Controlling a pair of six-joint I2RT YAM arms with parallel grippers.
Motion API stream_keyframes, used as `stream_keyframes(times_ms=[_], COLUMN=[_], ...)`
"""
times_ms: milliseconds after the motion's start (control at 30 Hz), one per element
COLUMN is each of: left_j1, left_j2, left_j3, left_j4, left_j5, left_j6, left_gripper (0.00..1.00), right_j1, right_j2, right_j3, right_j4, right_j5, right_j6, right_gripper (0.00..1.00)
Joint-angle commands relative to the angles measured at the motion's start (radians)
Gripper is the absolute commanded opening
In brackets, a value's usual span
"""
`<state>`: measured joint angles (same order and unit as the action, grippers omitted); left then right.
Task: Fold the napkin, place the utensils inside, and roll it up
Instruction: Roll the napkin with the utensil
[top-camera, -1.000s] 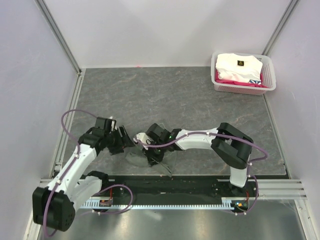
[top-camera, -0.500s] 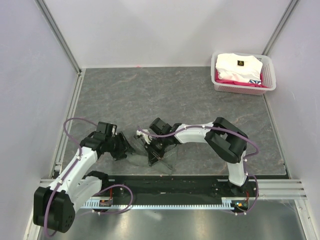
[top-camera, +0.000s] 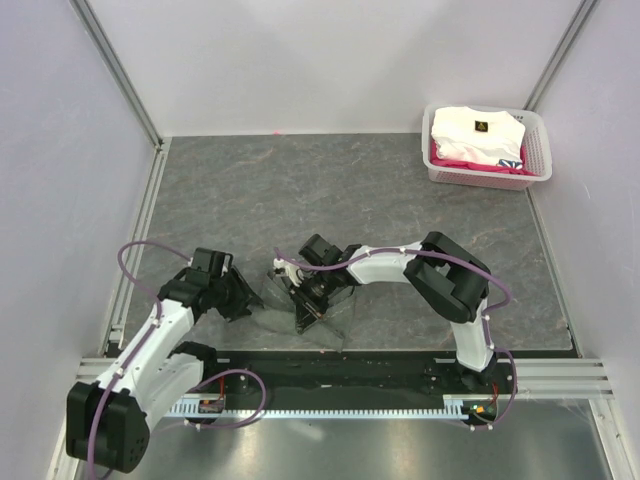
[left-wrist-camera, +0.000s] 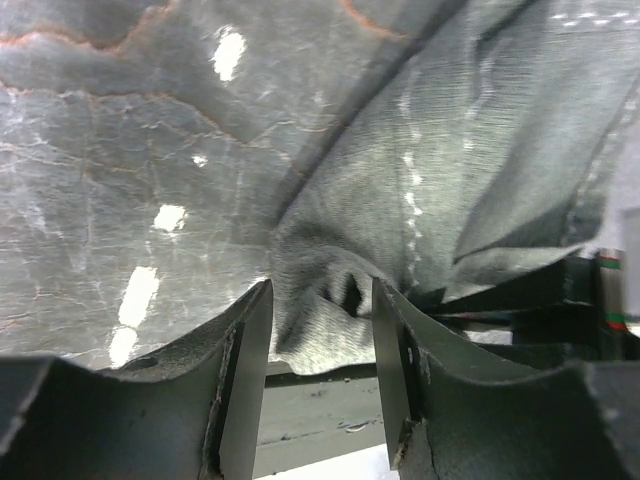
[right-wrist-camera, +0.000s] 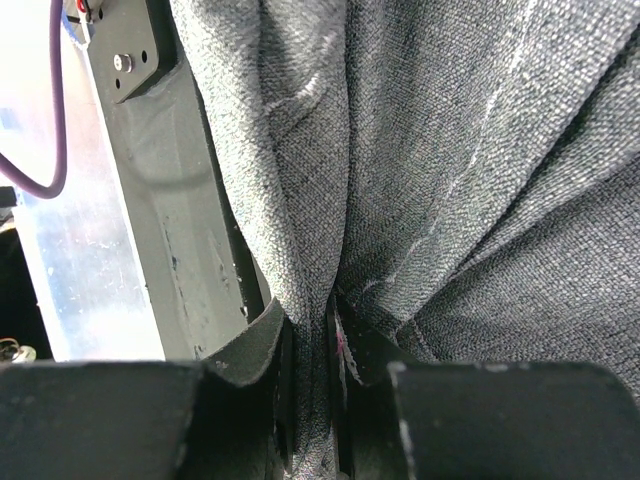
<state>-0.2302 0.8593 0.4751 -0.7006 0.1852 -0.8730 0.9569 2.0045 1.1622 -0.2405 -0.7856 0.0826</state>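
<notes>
The napkin (top-camera: 335, 320) lies bunched up at the table's near edge, between my two grippers. My right gripper (top-camera: 306, 304) is shut on a gathered fold of it; in the right wrist view grey weave (right-wrist-camera: 450, 150) fills the frame and runs down between the gripper (right-wrist-camera: 310, 330) pads. My left gripper (top-camera: 250, 298) sits at the cloth's left corner. In the left wrist view the jaws of the gripper (left-wrist-camera: 320, 300) stand apart, with a puckered napkin (left-wrist-camera: 450, 170) edge between the fingertips (left-wrist-camera: 262, 300). The utensils are out of view.
A white basket (top-camera: 540, 152) holding a white folded garment (top-camera: 475, 132) stands at the far right corner. The black base rail (top-camera: 350, 372) runs right below the cloth. Aluminium frame rails (top-camera: 140, 230) line the left side, and purple cables loop off both arms.
My left gripper has slid toward the near edge and its jaws have narrowed around the napkin corner. The right gripper, still clamped, has stayed in place.
</notes>
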Motion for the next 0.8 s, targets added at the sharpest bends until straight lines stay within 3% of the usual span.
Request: stream_keyframes(times_ms=[0, 533, 700, 767], left_j1=[0.003, 0.003, 0.003, 0.003], left_j2=[0.047, 0.037, 0.053, 0.061], left_j3=[-0.027, -0.116, -0.11, -0.107], left_j4=[0.041, 0.147, 0.153, 0.158], left_j5=[-0.004, 0.056, 0.059, 0.068], left_j6=[-0.032, -0.041, -0.034, -0.018], left_gripper=[0.5, 0.29, 0.05, 0.02], right_j1=[0.003, -0.018, -0.03, -0.033], right_j2=[0.105, 0.151, 0.157, 0.154], right_j3=[-0.055, -0.006, 0.019, 0.028], right_j4=[-0.12, -0.158, -0.181, -0.195], right_j5=[0.152, 0.131, 0.126, 0.129], right_j6=[-0.06, -0.098, -0.112, -0.115], right_gripper=[0.21, 0.21, 0.21, 0.22])
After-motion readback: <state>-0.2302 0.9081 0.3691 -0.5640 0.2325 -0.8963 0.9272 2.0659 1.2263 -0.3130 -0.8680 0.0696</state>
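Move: The near left end of the rolled napkin lies just under the left hand's half-open fingers, about 3 cm below, 1 cm back and 1 cm to the right. From the left hand, the napkin fold held by the right gripper is some 10 cm to the right and 3 cm back, about 4 cm lower; the table's near edge is roughly 8 cm straight back. From the right hand, which already has that fold between its fingers, the napkin's left end is some 9 cm left and 2 cm ahead. The left hand sinks about 3 cm, easing back slightly at first, until its fingertips straddle the napkin's left end, and its fingers close from half open to nearly shut, most quickly at the end, pinching the cloth there. Meanwhile the right hand stays in place low over the table and keeps its grip on the napkin fold, its wrist tilting only some 5 degrees. ##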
